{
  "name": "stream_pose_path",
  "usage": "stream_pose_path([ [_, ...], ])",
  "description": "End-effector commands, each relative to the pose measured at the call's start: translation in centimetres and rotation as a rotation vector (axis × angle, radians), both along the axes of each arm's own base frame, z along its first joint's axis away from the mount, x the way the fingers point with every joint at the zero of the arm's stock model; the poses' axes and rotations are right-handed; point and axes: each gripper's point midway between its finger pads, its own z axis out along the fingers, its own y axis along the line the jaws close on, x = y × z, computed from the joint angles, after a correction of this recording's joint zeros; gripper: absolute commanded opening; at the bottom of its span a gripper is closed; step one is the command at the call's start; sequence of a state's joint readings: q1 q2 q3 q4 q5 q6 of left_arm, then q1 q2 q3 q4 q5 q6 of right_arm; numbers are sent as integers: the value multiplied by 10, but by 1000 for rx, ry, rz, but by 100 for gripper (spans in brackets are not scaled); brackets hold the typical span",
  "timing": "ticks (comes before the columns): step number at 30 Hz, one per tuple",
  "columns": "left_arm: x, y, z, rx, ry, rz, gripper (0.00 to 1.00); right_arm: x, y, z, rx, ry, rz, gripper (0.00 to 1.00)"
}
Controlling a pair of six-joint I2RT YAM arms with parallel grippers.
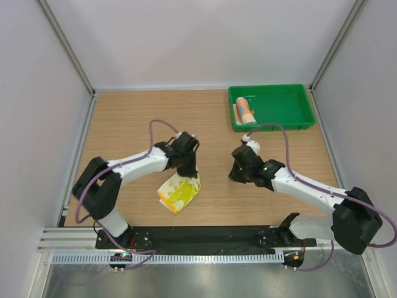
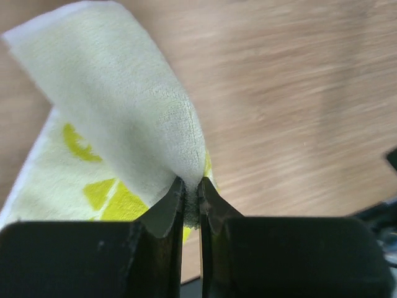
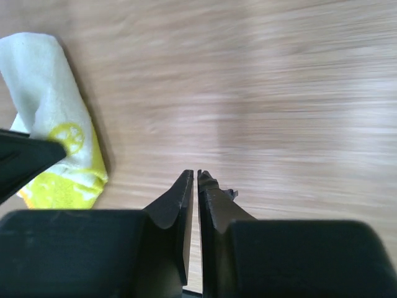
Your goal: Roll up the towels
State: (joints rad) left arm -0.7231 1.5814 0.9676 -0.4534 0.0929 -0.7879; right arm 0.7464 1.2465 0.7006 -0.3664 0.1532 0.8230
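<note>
The yellow towel (image 1: 178, 192) with a white-green pattern lies partly folded on the wooden table. My left gripper (image 1: 186, 166) is shut on a lifted white edge of it; in the left wrist view the cloth (image 2: 118, 105) is pinched between the tips of that gripper (image 2: 191, 186). The other towel (image 1: 244, 110), light blue and orange-pink, sits as a short roll in the green tray (image 1: 291, 118). My right gripper (image 1: 239, 172) hovers over bare wood to the right of the yellow towel (image 3: 59, 155). This gripper (image 3: 196, 178) is shut, with nothing between its jaws.
The green tray stands at the back right of the table. White walls with metal posts enclose the table on three sides. A black rail with the arm bases (image 1: 198, 237) runs along the near edge.
</note>
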Motion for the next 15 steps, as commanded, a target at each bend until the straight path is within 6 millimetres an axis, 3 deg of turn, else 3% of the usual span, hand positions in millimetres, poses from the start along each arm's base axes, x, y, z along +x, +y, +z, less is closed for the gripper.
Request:
stream_pose_path([
  [1,11,-6,4,318,-102,-260,0,3,-89,12,-255,3,-263,16],
  [2,5,-18,7,367,-128,-321,0,2,-98,18,-247,-3,-293,16],
  [3,14,-39,26,371,-188,-349,0,2,-107,19,-251,3,-324,17],
  [4,9,-37,18,445,-177,-385,0,-2,-119,18,-260,19,-358,18],
  [6,-4,-59,28,489,-250,-459,0,-5,-129,26,-239,6,-403,19],
  [7,-11,-60,25,524,-254,-482,0,-8,-137,25,-249,13,-431,22],
  [9,-31,-67,25,582,-300,-519,0,-10,-141,32,-218,-2,-461,27],
  [12,-57,-54,12,651,-298,-506,0,-12,-129,29,-149,8,-434,49],
  [13,-66,-46,-1,647,-274,-494,0,-14,-125,25,-131,23,-419,53],
  [15,-83,-45,-6,541,-232,-427,0,-13,-101,22,-31,49,-350,54],
])
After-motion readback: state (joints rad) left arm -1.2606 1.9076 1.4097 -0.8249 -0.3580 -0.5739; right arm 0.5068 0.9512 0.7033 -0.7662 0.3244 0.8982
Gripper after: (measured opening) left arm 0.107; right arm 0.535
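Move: Back and to the left of the left gripper hangs the towel pinched in it, its middle about 6 cm back, 5 cm left and 3 cm below. The clear table spot where it is taken lies some 8 cm back, 8 cm right and 5 cm below that gripper. For the empty right gripper, the towel's middle is roughly 21 cm left, 5 cm back and 5 cm below; the green box is about 28 cm forward and 14 cm right. Swinging the pinched towel corner in a fast arc, the left hand sweeps about 9 cm right, then pulls back some 9 cm towards the near table edge, wrist turning roughly 30 degrees clockwise and rolling. Empty, the right hand clears away 12 cm to the right, rising a little, turning clockwise and opening to about half. ##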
